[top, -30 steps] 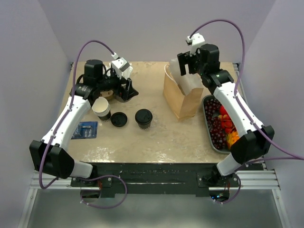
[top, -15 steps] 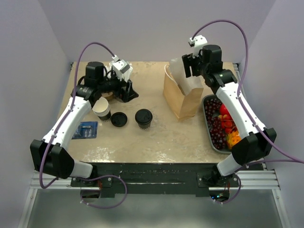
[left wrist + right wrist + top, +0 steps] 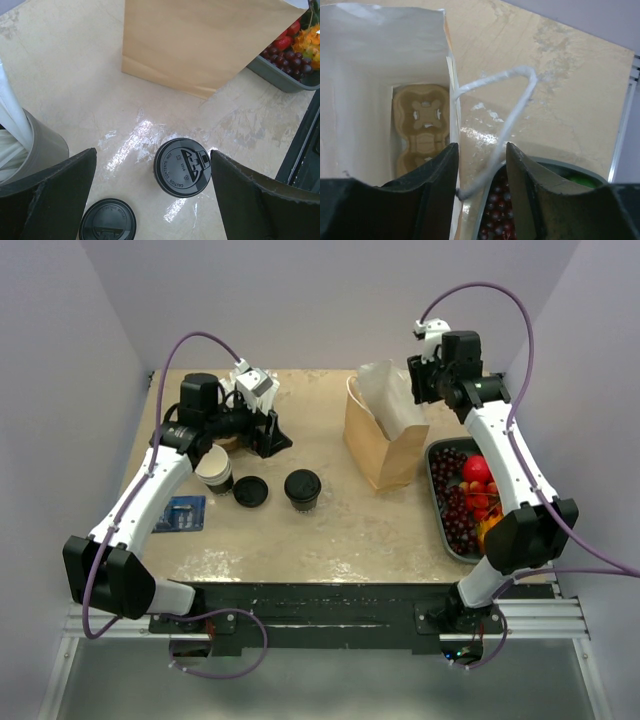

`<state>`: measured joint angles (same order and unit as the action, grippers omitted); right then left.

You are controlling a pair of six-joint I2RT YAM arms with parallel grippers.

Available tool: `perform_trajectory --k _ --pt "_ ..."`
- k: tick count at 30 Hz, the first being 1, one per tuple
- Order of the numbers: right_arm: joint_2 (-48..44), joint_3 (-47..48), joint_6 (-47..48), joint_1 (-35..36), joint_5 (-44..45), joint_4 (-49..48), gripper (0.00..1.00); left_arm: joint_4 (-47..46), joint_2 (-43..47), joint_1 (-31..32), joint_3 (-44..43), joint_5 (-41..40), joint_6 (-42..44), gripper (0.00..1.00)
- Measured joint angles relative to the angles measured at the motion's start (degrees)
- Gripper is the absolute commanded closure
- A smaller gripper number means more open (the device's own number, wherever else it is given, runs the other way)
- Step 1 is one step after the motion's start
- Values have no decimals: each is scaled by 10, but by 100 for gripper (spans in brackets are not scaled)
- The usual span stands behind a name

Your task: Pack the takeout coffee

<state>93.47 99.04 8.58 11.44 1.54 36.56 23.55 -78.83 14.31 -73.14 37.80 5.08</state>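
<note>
The takeout coffee [image 3: 302, 488], a dark cup with a black lid [image 3: 182, 167], stands on the table left of the brown paper bag [image 3: 385, 440]. My left gripper [image 3: 266, 430] hovers behind and to the left of it, open, with the cup between and beyond its fingers [image 3: 152, 151]. My right gripper [image 3: 424, 382] hangs over the bag's right rim. Its jaws stand narrowly apart [image 3: 481, 146] with the bag's white handle [image 3: 512, 107] running between them, not pinched. A cardboard cup carrier [image 3: 422, 125] lies at the bottom of the bag.
A loose black lid [image 3: 250, 491] and a stack of lidless cups [image 3: 214, 470] sit left of the coffee. A blue packet [image 3: 182, 513] lies near the left front. A grey tray [image 3: 438, 510] of fruit stands right of the bag. A grey container [image 3: 40, 145] holds white sticks.
My right arm has swung right and back, and its jaws have narrowed around the bag's handle. The left arm has hardly moved and stays open.
</note>
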Motion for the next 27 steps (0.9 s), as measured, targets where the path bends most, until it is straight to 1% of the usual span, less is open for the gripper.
perform_trajectory --k 4,5,7,8,10,11,14,18,21,23,27 --pt "14 0 -1 0 -27 18 61 0 0 0 0 1 0 0" --pt "15 0 -2 0 -33 23 65 -1 0 0 0 1 0 0" --pt "16 0 -2 0 -44 30 70 -3 0 0 2 2 0 0" --pt "16 0 -2 0 -48 31 75 -3 0 0 3 2 0 0" --pt "16 0 -3 0 -59 31 82 -3 0 0 6 2 -1 0" --pt "16 0 -1 0 -63 31 90 -3 0 0 7 2 -1 0" --pt "16 0 9 0 -95 29 100 -3 1 0 9 2 -1 0" --pt "15 0 47 0 -150 27 100 -3 5 0 13 5 3 0" --pt "5 -12 97 5 -188 13 100 -3 14 0 28 11 22 0" --pt "-19 -43 139 10 -210 -2 100 -2 25 0 46 15 44 0" --pt "-96 -124 233 36 -238 -17 100 1 64 0 100 17 108 0"
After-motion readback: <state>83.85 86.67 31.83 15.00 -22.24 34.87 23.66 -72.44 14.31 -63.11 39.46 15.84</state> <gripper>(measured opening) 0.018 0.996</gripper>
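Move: The right hand hovers over the paper bag's right rim, with the rim about 2 cm to its left and 3 cm below. The brown carrier in the bag lies some 9 cm left, 2 cm back and 25 cm down; the produce bin about 15 cm back, 16 cm right. From the left hand, the lidded coffee cup is roughly 5 cm back, 6 cm right, 19 cm down; the loose lid lies 1 cm back, 8 cm left. Lower the half-open right gripper about 2 cm and ease it left, shut it fully on the bag's right rim beside the white handle, then draw the pinched rim left and back towards the cup, swinging the wrist some 35 degrees counter-clockwise. Late on, bring the left gripper, kept wide open, back and down a few centimetres towards the lidded cup. ##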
